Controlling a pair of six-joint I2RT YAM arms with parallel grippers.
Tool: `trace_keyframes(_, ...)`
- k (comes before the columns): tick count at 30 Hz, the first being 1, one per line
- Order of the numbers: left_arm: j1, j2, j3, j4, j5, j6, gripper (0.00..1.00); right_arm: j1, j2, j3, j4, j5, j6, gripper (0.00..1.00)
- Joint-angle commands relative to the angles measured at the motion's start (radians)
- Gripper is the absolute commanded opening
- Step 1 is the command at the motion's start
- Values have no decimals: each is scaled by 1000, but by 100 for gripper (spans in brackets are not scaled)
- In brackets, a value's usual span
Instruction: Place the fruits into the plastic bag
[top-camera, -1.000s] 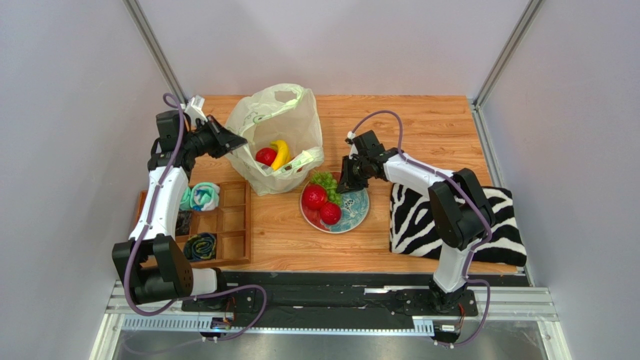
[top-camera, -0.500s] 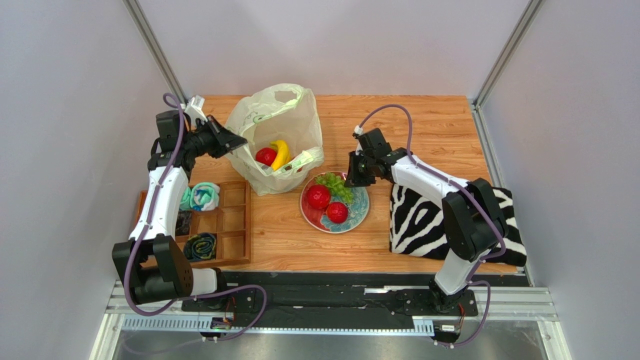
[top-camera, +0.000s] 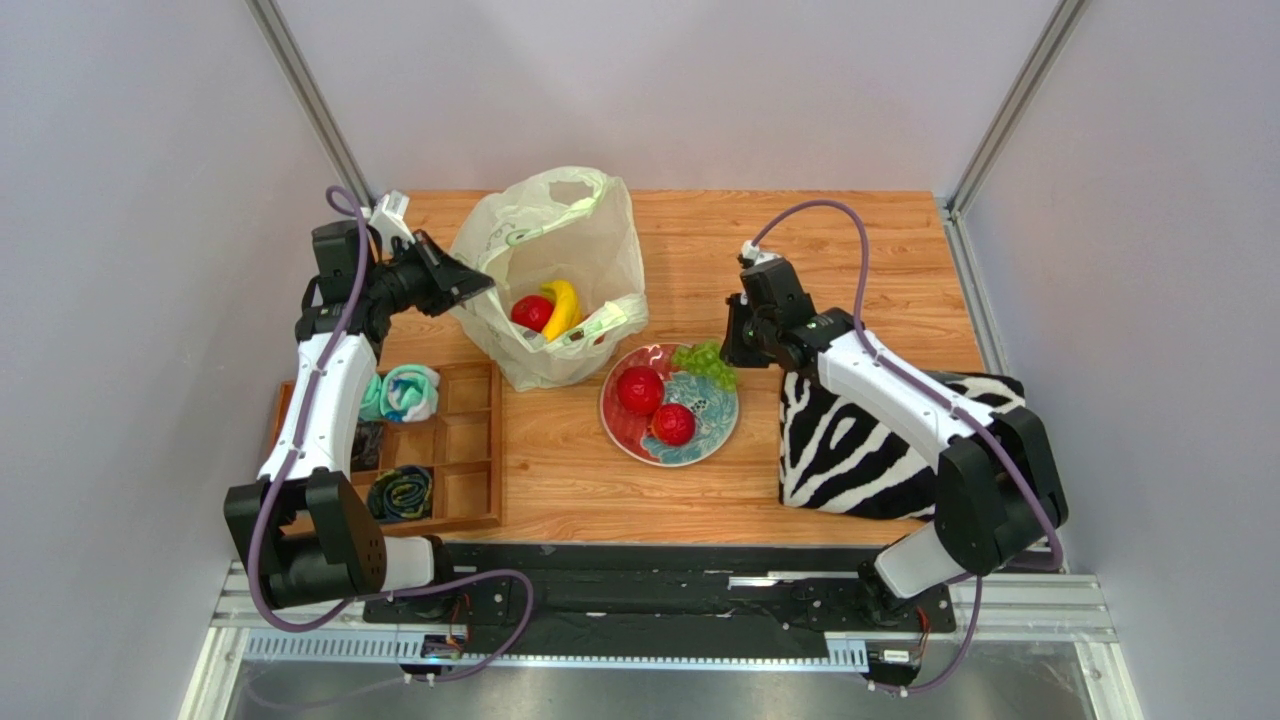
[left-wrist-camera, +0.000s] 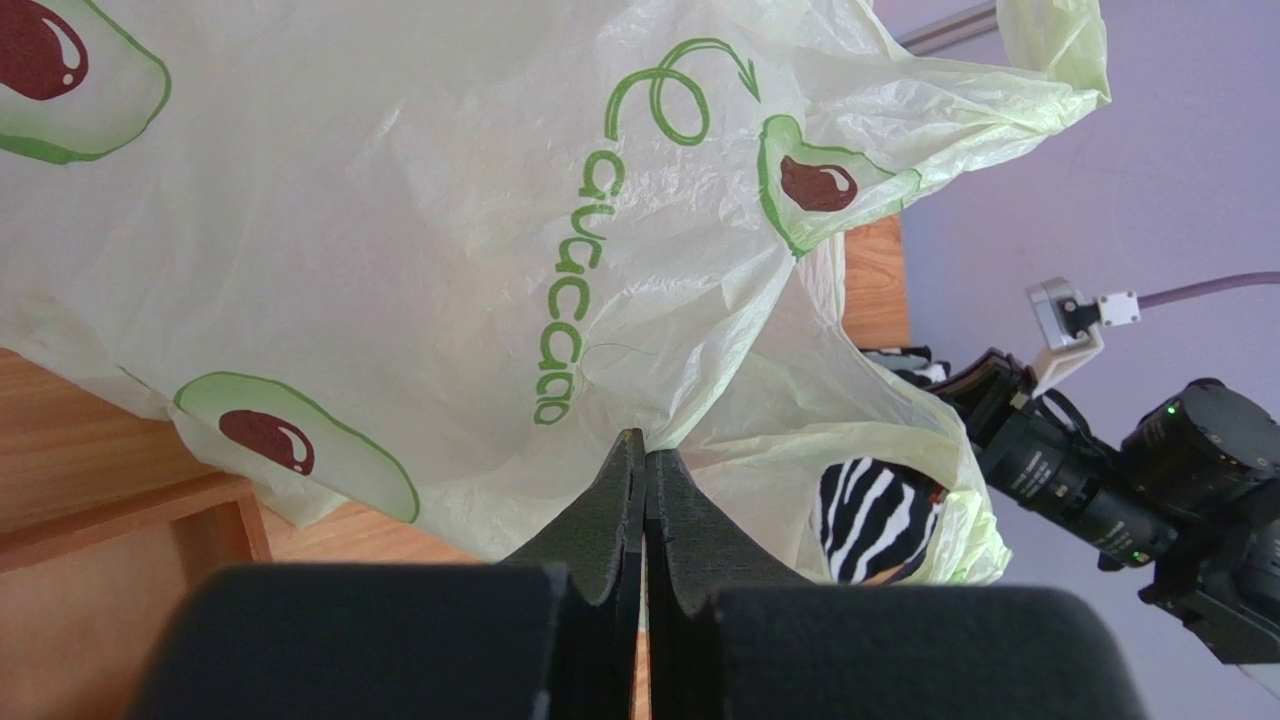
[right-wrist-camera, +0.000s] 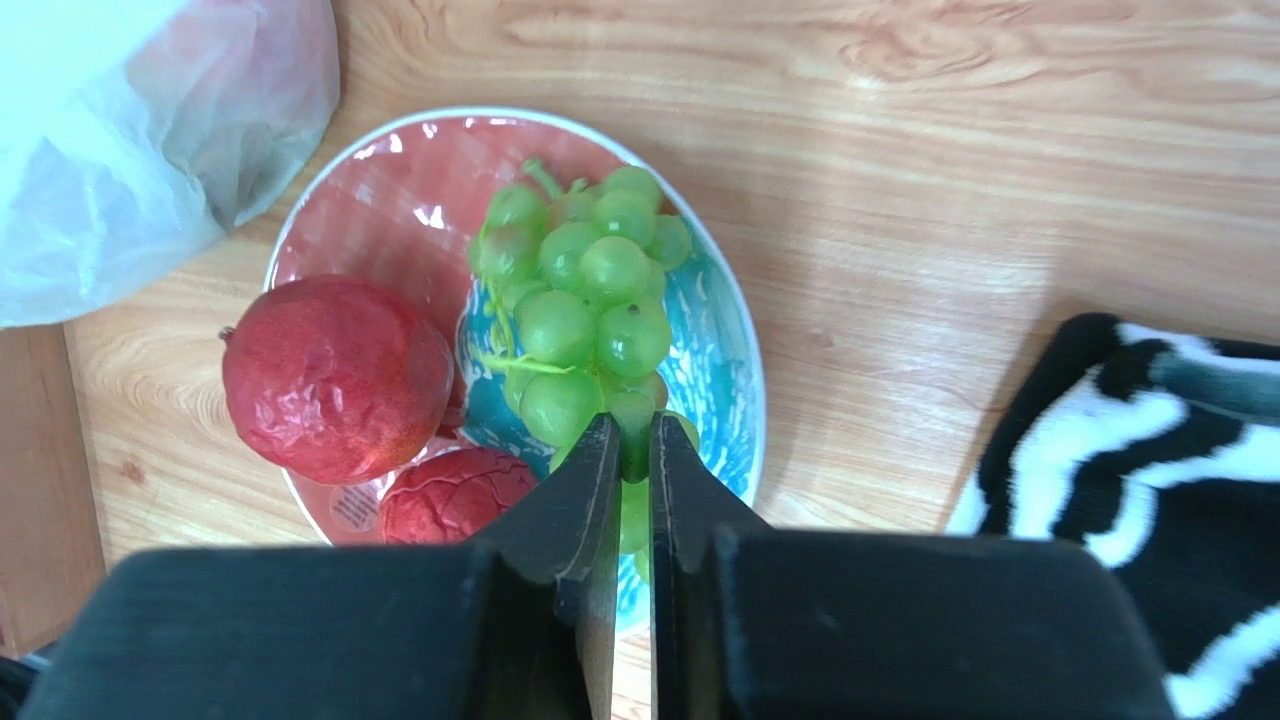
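The pale yellow-green plastic bag (top-camera: 549, 255) stands open at the back of the table, with a yellow banana (top-camera: 562, 308) and a red fruit (top-camera: 529, 312) inside. My left gripper (top-camera: 469, 285) is shut on the bag's left edge (left-wrist-camera: 639, 435) and holds it up. My right gripper (top-camera: 730, 354) is shut on the green grape bunch (right-wrist-camera: 586, 308), holding it just above the right rim of the patterned plate (top-camera: 718, 428). Two red fruits (top-camera: 642, 392) lie on the plate. No dark oval fruit shows.
A zebra-striped cloth (top-camera: 902, 435) lies right of the plate, under my right arm. A wooden compartment tray (top-camera: 451, 458) with rolled teal cloth bundles (top-camera: 406, 393) sits at the left front. Grey walls close in both sides.
My right gripper has taken hold of the grape bunch and moved it right and back across the plate, lifting it. The left gripper and bag have not moved.
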Motion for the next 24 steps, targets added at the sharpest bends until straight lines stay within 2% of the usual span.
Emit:
trace_keyframes(1,-5,-5,24,21,15,-1,0,4,-62,43,25,74,-16,0)
trace_keyframes(13,-19,-16,39,-14,-5,33,0,34,-193,208,71,117,-14,0)
trace_keyframes(24,-28,-23,33,0,-4,16,0,123,-69,491,135,-6,-24,0)
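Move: The plastic bag's open mouth is about 25 cm left of the right hand, which already holds the grapes, and some 8 cm farther forward and 4 cm higher. The plate's middle lies 7 cm left of that hand, level fore and aft, roughly 9 cm below; on it the large red fruit is 12 cm left and 1 cm ahead, the small red fruit 8 cm left and 4 cm back. From the left hand the mouth is about 9 cm right, 3 cm ahead and 8 cm lower. With the grapes still pinched by one end between its nearly shut fingers, the right hand lifts steeply from over the plate's right side, slowly at first and then fast, about 24 cm up to well above the bag's mouth, and late in the climb swings some 5 cm left, its fingers tipping up by roughly 30 degrees. The left hand keeps its pinch on the bag's rim and holds the bag open, almost in place. ##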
